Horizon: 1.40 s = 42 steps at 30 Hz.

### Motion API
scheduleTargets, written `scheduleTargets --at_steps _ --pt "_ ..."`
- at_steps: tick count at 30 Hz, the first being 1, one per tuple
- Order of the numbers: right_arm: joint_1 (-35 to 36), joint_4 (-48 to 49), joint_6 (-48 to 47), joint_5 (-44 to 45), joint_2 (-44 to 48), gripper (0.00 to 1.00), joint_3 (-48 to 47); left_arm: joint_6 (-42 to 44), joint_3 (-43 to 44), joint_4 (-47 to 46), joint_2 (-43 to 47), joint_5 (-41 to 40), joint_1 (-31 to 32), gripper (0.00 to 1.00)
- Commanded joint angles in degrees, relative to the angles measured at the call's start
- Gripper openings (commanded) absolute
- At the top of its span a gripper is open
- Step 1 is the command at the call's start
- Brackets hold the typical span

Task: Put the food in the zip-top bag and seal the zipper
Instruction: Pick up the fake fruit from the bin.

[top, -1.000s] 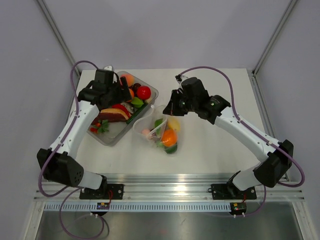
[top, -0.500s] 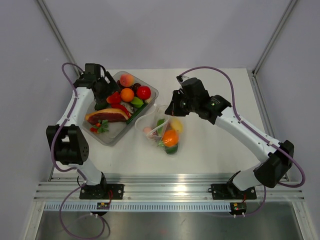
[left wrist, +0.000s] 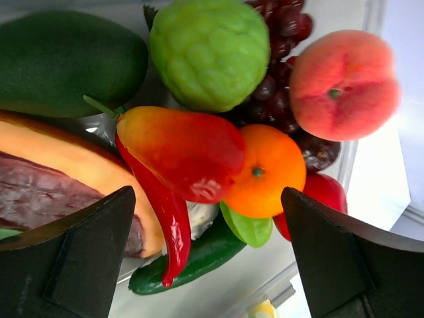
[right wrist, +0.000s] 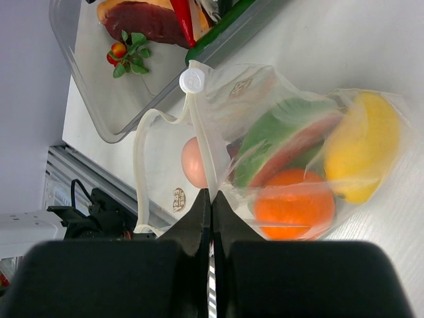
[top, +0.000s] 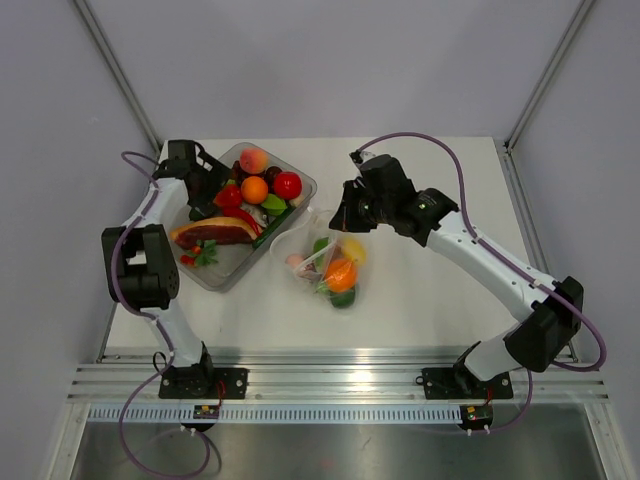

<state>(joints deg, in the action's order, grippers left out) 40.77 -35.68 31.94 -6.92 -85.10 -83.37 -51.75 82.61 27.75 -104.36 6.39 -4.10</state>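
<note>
The zip-top bag [top: 325,262] lies on the white table and holds an orange [right wrist: 293,207], a yellow piece [right wrist: 363,146], a green-and-red slice [right wrist: 285,136] and a pink ball [right wrist: 193,162]. Its zipper [right wrist: 201,136] gapes, one strip looping away to the left. My right gripper [right wrist: 211,196] [top: 345,222] is shut on the zipper strip at the bag's mouth. My left gripper [left wrist: 209,265] [top: 203,172] hangs open above the food in the clear tray [top: 214,281], with nothing between its fingers. Below it are a peach [left wrist: 343,83], an orange [left wrist: 265,171] and a red pepper [left wrist: 182,149].
The tray also holds a bumpy green fruit [left wrist: 209,53], dark grapes [left wrist: 285,20], an avocado [left wrist: 66,63], a cucumber [left wrist: 192,262], a red apple [top: 287,185] and a meat slice [top: 215,231]. A metal rail [top: 340,375] runs along the table's near edge.
The left arm has turned its gripper and lowered it toward the food in the tray. The right gripper keeps its hold on the bag, almost unmoved.
</note>
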Motion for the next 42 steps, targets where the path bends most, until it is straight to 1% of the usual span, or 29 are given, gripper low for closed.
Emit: scheduleTargets --at_steps 1,3,7,10,15,17,20,21,22,24,25,27,28,31,32,34,35,39,41,42 --pt "0.54 -0.27 -1.53 1.20 -0.24 0.00 -2.93 -4.06 -1.31 -6.91 -1.46 1.61 0.06 0.93" --pt "0.53 -0.79 -1.71 1.29 -0.33 0.00 -3.11 -4.50 -2.01 -8.66 -1.99 0.99 0.06 0.91" --pt "0.62 -1.06 -1.80 1.38 -0.77 0.00 -3.29 -4.68 -0.87 -9.03 -4.53 0.46 -0.03 0.91" --pt "0.53 -1.32 -1.97 1.64 -0.94 0.00 -3.37 -4.77 -0.25 -9.29 -6.12 0.02 -0.03 0.87" --pt "0.53 -1.85 -2.32 1.73 -1.47 0.00 -4.08 -4.94 -0.25 -9.82 -7.70 0.29 0.05 0.76" --pt "0.53 -1.93 -2.32 1.65 -1.65 0.00 -4.34 -4.86 -0.87 -9.91 -7.53 0.11 0.06 0.73" --pt "0.62 -1.58 -2.15 1.47 -1.74 0.00 -4.08 -4.33 -1.83 -9.29 -6.22 -0.32 0.06 0.65" --pt "0.54 -1.41 -2.06 1.47 -1.65 0.00 -3.90 -3.98 -2.36 -9.29 -4.64 -0.50 0.06 0.63" --pt "0.53 -1.41 -2.06 1.38 -1.74 0.00 -3.73 -3.80 -3.67 -9.20 -3.67 -0.77 0.06 0.57" --pt "0.53 -1.06 -1.89 1.21 -1.47 0.00 -3.38 -3.63 -5.26 -9.29 -1.04 -0.59 0.06 0.54" --pt "0.53 -0.97 -1.80 1.20 -1.47 0.00 -3.37 -3.19 -6.31 -9.29 1.76 -0.59 0.06 0.52" --pt "0.53 -0.71 -1.71 1.03 -1.30 0.00 -3.20 -2.23 -9.12 -8.94 4.67 -0.77 0.40 0.52" --pt "0.53 -0.71 -1.71 1.03 -1.38 0.00 -3.11 -1.87 -10.09 -8.59 8.17 -0.94 0.49 0.52" --pt "0.53 -0.18 -1.27 0.68 -1.38 0.00 -2.85 0.67 -13.34 -6.05 13.90 -2.52 1.63 0.51" --pt "0.53 0.08 -1.18 0.42 -1.21 0.00 -2.59 1.46 -14.31 -5.69 17.92 -3.05 2.07 0.51" --pt "0.53 0.61 -0.83 0.24 -1.03 0.00 -2.15 4.36 -15.63 -3.16 21.63 -3.84 3.47 0.51" --pt "0.53 0.79 -0.74 -0.02 -0.95 0.00 -1.88 5.42 -15.90 -2.18 25.39 -3.93 3.74 0.50" --pt "0.53 1.93 -0.30 -0.64 -0.42 0.00 -1.00 11.82 -16.60 3.09 34.11 -2.62 8.83 0.49" --pt "0.53 2.11 -0.13 -0.82 -0.15 0.00 -0.74 13.94 -16.60 6.34 37.10 -2.18 12.70 0.49" --pt "0.53 2.28 -0.04 -0.90 0.02 0.00 -0.74 15.78 -16.69 8.18 40.08 -1.57 15.32 0.48"
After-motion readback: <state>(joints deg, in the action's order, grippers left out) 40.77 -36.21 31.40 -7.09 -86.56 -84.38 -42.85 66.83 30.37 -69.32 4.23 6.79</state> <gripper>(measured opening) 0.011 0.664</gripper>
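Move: The pear lies almost under the open left hand, about 2 cm ahead, 1 cm to its right and 5 cm below. The orange sits some 8 cm to the right of the pear and 1 cm farther out; the green bumpy fruit is about 6 cm beyond the pear, and the red chili about 6 cm nearer and 6 cm to the right of it. From the right hand, the pear lies roughly 20 cm ahead, 28 cm left and 17 cm lower. The left hand sinks about 5 cm over the pear, easing slightly forward, closes its wide-open fingers until the pads pinch the pear's two sides, then lifts it some 17 cm while drawing back about 14 cm and somewhat right, out of the bin towards the bag, the fingertips swinging up some 20 degrees and the wrist turning about 15 degrees clockwise. The right hand stays in place, its shut fingers keeping their pinch on the rim of the bag's mouth. ##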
